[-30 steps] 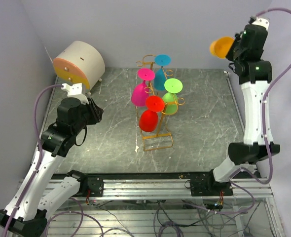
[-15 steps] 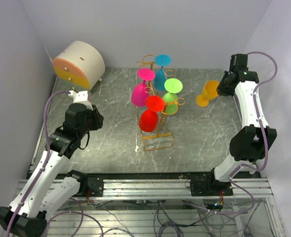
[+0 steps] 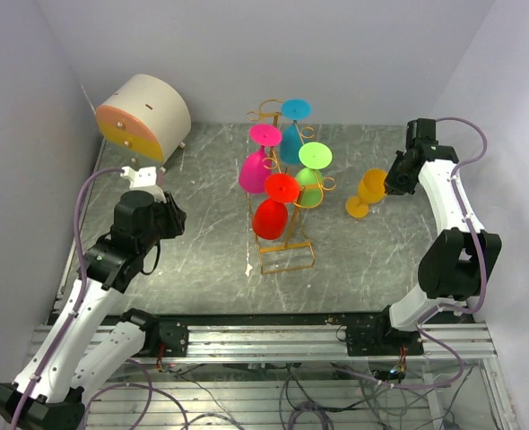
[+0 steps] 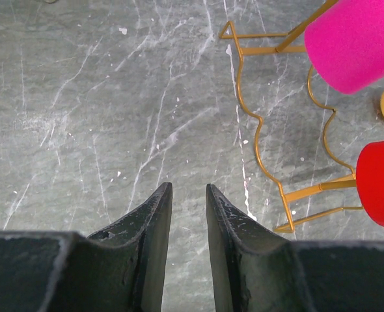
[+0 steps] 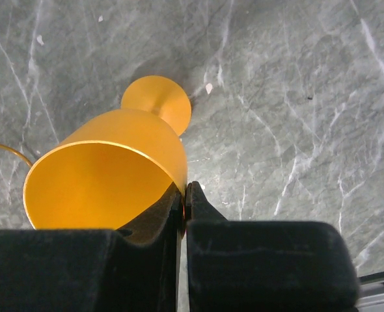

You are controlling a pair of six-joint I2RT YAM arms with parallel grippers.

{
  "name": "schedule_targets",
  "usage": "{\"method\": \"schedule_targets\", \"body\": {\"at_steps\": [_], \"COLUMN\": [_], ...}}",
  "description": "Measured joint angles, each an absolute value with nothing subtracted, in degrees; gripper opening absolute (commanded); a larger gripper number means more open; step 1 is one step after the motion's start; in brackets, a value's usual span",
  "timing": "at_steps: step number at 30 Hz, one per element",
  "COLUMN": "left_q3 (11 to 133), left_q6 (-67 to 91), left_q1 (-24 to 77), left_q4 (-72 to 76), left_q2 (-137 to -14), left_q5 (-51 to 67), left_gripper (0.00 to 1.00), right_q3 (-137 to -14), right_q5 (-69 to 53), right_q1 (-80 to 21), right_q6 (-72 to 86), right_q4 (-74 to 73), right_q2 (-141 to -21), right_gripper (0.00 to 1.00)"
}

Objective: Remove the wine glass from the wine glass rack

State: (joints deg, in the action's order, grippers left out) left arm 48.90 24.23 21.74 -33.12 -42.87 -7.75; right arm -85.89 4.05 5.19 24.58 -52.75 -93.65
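My right gripper (image 3: pixel 392 177) (image 5: pixel 184 188) is shut on the rim of an orange wine glass (image 3: pixel 368 190) (image 5: pixel 114 169), one finger inside the bowl and one outside. The glass hangs tilted, foot down, low over the table to the right of the wine glass rack (image 3: pixel 287 255). I cannot tell whether its foot touches the table. The golden wire rack still carries pink (image 3: pixel 254 170), red (image 3: pixel 271 218), green (image 3: pixel 309 190) and blue (image 3: pixel 291 143) glasses upside down. Left of the rack, my left gripper (image 3: pixel 173 215) (image 4: pixel 187 188) is open and empty above the marble, with the rack's base (image 4: pixel 263 162) to its right.
A beige drum with an orange face (image 3: pixel 143 116) lies at the back left corner. Grey walls close in the table on the left, back and right. A metal rail (image 3: pixel 264 336) runs along the near edge.
The right arm swung down from high at the back right, bringing the orange glass low beside the rack. The left arm shifted only slightly.
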Motion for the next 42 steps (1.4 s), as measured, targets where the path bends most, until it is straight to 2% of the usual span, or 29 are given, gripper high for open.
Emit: {"method": "schedule_targets", "body": {"at_steps": [2, 9, 19, 23, 27, 33, 38, 42], "left_q3": [48.9, 48.9, 48.9, 48.9, 48.9, 48.88, 48.88, 48.88], "left_q6": [24.23, 24.23, 24.27, 24.29, 24.45, 24.49, 24.56, 24.82], "left_q1": [21.74, 21.74, 21.76, 21.76, 21.8, 21.85, 21.87, 21.87], "left_q4": [-33.17, -33.63, -34.17, -34.28, -34.61, -34.63, -34.63, -34.65], "left_q2": [-42.46, -42.26, -41.89, -42.11, -41.98, -40.56, -39.79, -39.86], "left_q5": [-7.75, -7.75, -7.79, -7.97, -8.49, -8.86, -9.02, -9.3], "left_gripper": [0.38, 0.38, 0.38, 0.38, 0.38, 0.38, 0.38, 0.38], "right_q3": [-85.17, -84.97, -88.03, -89.17, -91.68, -96.53, -95.92, -93.97], "right_q5": [4.1, 5.65, 8.19, 6.57, -0.34, -17.12, -34.04, -41.23], "right_q1": [4.45, 2.13, 1.69, 1.13, 0.64, 0.64, 0.34, -1.41], "right_q6": [24.64, 24.69, 24.67, 24.56, 24.53, 26.7, 30.39, 32.03], "right_q4": [-52.53, -52.42, -52.69, -52.77, -51.77, -45.43, -39.13, -36.47], "right_q2": [-93.56, -93.58, -93.43, -90.72, -85.58, -80.97, -81.76, -82.98], "right_gripper": [0.0, 0.13, 0.23, 0.33, 0.39, 0.4, 0.4, 0.4]}}
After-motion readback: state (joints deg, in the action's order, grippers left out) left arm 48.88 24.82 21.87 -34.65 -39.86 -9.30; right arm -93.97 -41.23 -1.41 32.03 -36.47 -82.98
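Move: The right gripper pinches the orange wine glass by its rim; the glass's middle is about 4 cm to its left and 8 cm below. On the rack, the green glass hangs some 20 cm to the hand's left, nearly level fore-and-aft and about 5 cm higher. The red one is roughly 28 cm left and 6 cm back, the blue one 24 cm left and 10 cm ahead. From the left hand the orange glass lies about 46 cm right, 10 cm ahead, 15 cm below. Ease the right gripper about a centimetre left with the orange glass, then open the fingers to let go of its rim. Lift clear, slowly at first and then fast, about 20 cm up, swinging some 17 cm left towards the green glass's foot on the rack while the wrist tips up from its steep downward point, rolls and turns counter-clockwise. ##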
